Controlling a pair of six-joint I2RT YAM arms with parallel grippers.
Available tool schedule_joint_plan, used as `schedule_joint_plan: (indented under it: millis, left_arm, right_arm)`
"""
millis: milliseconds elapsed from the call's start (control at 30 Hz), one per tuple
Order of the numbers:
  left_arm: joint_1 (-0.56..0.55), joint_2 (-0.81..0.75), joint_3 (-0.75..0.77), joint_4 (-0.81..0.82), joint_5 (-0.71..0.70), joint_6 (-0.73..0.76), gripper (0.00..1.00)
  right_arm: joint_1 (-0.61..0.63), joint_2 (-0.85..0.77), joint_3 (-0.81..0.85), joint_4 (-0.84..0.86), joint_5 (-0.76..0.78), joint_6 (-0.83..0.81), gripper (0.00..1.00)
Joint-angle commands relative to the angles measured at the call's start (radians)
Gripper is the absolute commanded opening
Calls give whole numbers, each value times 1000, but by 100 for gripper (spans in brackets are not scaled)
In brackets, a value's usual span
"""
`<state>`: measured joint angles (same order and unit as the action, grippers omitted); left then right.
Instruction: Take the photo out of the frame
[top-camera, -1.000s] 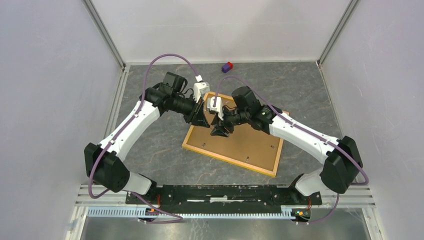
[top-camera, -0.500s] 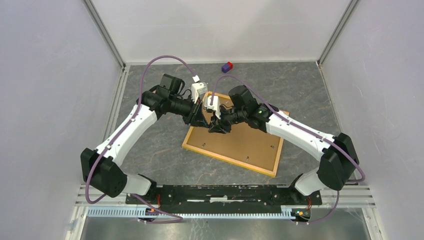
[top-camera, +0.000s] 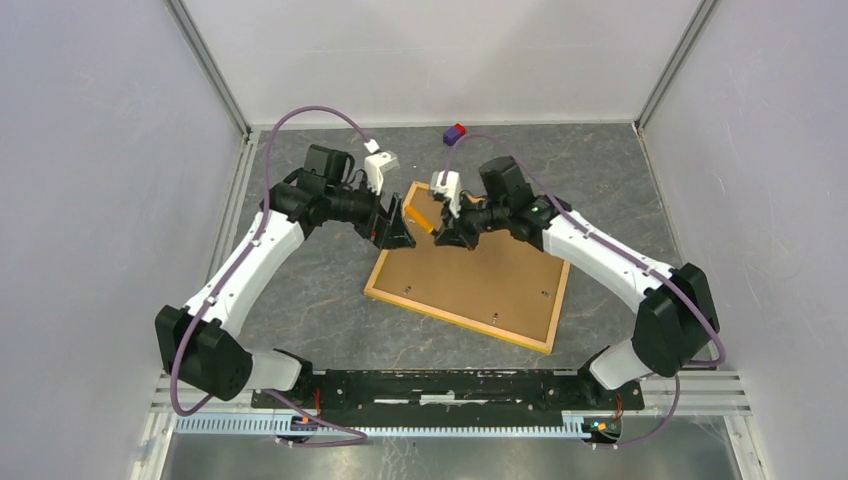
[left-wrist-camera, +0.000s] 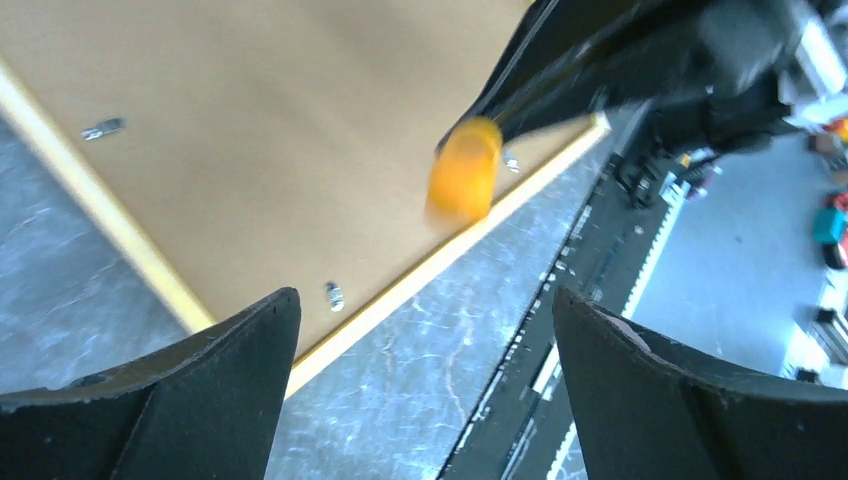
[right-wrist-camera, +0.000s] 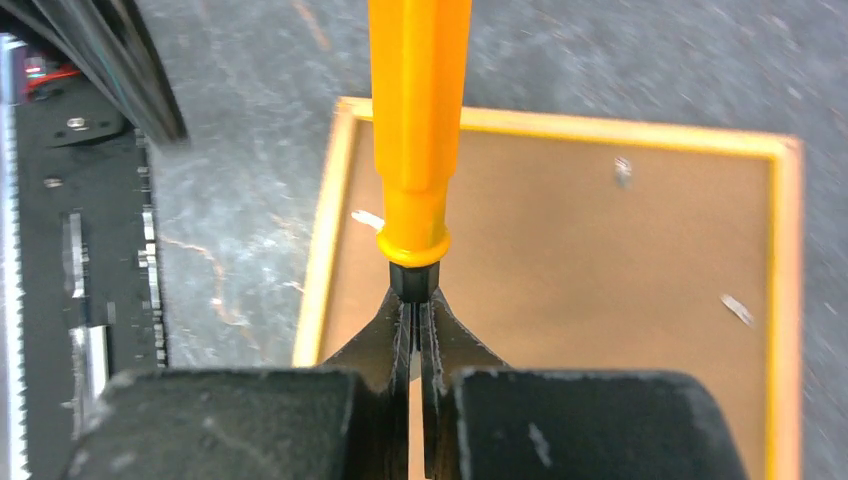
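The frame lies back up on the table, its brown backing board ringed by a narrow yellow border. The photo is hidden under the board. Small metal clips sit along the board's edges. Above the frame's far left corner, my right gripper is shut on the thin black end of an orange-handled tool. My left gripper stands just left of that tool, open wide with nothing between its fingers.
A small purple and red block lies near the back wall. Grey walls close in the table on both sides. The arms' black base rail runs along the near edge.
My left gripper opened and drew back to the left. My right gripper closed on the orange tool and shifted toward the frame's far edge.
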<state>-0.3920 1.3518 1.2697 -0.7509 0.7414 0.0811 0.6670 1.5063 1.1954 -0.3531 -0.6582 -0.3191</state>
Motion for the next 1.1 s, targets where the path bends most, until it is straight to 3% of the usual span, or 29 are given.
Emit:
schedule_joint_plan:
  millis: [0,267,500,733,1067]
  left_arm:
    - [47,-23,26,56,-137,-48,100]
    - [55,33,72,59,-367,-23,100]
    - [58,69,95,58,-351,-1,100]
    - [58,98,93,56,-357,2,100]
    - [58,102,85,56,-383,11,100]
  right_arm:
    - [-139,-18,26,-7,-3,-38,0]
    - [-515,175,143,-116,81,-164,1]
    - [-800,434,386,-198,264,-234,2]
    - [-910,637,551,-262,381,-277,3]
    - [-939,695,508,-254,425,-298,8]
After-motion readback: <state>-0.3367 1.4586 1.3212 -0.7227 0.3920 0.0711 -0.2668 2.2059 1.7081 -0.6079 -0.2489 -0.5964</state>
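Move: From the right hand, which already holds the screwdriver by its shaft, the bare far-right spot of table lies about 23 cm ahead, 44 cm right and 18 cm below. Also at table height, the frame's middle is some 4 cm ahead and 9 cm right, its far-right corner 14 cm ahead and 36 cm right, the small block 42 cm ahead and 5 cm right. From the left hand, that spot lies roughly 24 cm ahead, 52 cm right and 22 cm below. Right and forward in one fast sweep, the right hand carries the screwdriver out over the frame to the clear table beyond its far-right corner, about 44 cm right and 23 cm forward, turning clockwise some 55 degrees; it sinks on the way and ends going nearly straight down, fingers tipped steeper and keeping their hold. The left hand, still wide open and empty, backs off forward and left by about 9 cm, sinking slightly. ##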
